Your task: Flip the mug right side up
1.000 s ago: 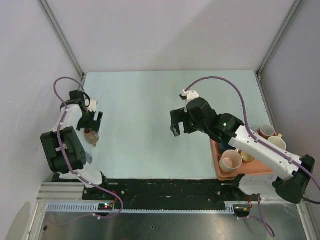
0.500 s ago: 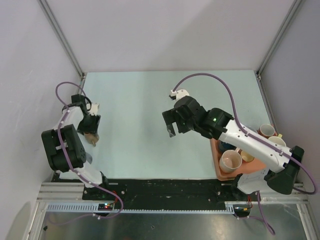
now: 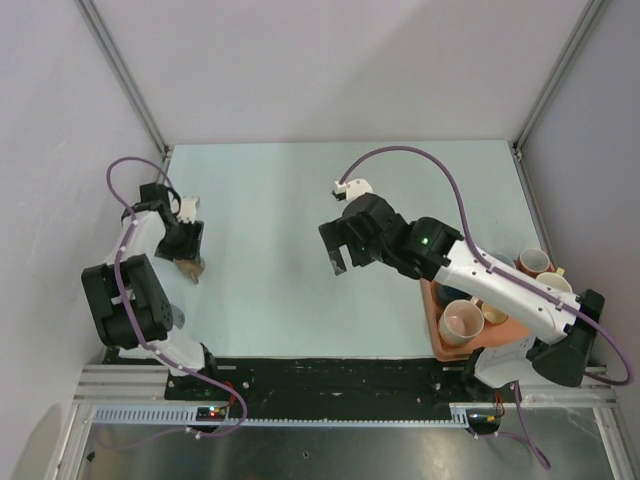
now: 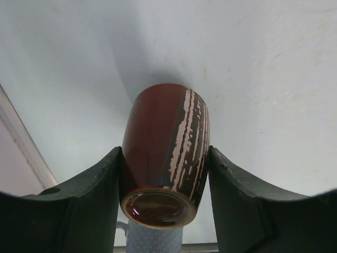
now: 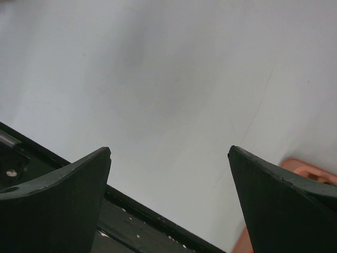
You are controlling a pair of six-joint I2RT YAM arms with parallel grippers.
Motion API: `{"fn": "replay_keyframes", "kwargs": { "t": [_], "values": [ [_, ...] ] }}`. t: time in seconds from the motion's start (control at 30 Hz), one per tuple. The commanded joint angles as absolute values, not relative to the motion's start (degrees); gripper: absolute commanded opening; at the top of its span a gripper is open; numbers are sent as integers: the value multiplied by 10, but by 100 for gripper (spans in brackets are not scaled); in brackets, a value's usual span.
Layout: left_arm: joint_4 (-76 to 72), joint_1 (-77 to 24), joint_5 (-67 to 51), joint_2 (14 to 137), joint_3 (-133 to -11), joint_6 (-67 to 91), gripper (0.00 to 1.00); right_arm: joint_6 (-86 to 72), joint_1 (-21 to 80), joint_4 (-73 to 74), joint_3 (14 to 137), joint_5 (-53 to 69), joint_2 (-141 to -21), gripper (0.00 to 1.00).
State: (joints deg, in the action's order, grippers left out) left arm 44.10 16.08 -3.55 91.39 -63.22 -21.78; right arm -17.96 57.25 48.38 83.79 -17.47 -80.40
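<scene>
A brown mug (image 4: 166, 142) with cream streaks sits between the fingers of my left gripper (image 4: 164, 174), which is shut on its sides. Its glazed base faces the wrist camera and its mouth points away toward the tabletop. From above, the mug (image 3: 192, 266) shows just under the left gripper (image 3: 186, 250) near the table's left edge. My right gripper (image 3: 342, 258) hangs over the middle of the table, well away from the mug. It is open with nothing between its fingers (image 5: 79, 179).
An orange tray (image 3: 437, 322) at the right front holds several upright mugs, one cream (image 3: 462, 325). A blue-grey patterned mug (image 4: 150, 241) stands just in front of the held one. The black front rail (image 3: 330, 372) runs along the near edge.
The left gripper closed from wide open onto the brown mug and shifted slightly. The right arm swung left toward the table's middle, still open.
</scene>
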Motion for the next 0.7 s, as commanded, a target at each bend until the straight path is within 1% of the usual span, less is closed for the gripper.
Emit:
{"fn": "replay_keyframes", "kwargs": {
  "t": [0.0,0.23,0.4,0.57,0.67],
  "values": [
    [429,128,-115,871,-682,-190,0,-195,570,370,814,-148,-768,100],
    [431,36,-176,886,-721,-149,0,-259,539,198,738,-26,-786,99],
    [432,-24,-217,895,-761,-116,0,-288,524,99,718,45,-829,99],
    [435,-55,-294,867,-813,-72,0,-364,482,-35,680,153,-842,99],
    [436,-61,-350,843,-856,-31,0,-391,465,-109,656,183,-830,99]
  ]
}}
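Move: The brown mug is already pinched in the left fingers, about 1 cm below their hand point. The open right gripper, where it is headed, hangs roughly 39 cm to the left hand's right, 6 cm nearer the bases and 18 cm higher; a grey mug lies some 12 cm back and 1 cm left. From the right hand, the brown mug is about 39 cm left, 6 cm ahead and 19 cm below. Left hand carries the mug some 19 cm right, rising; open right hand rolls and nears it, going left. ##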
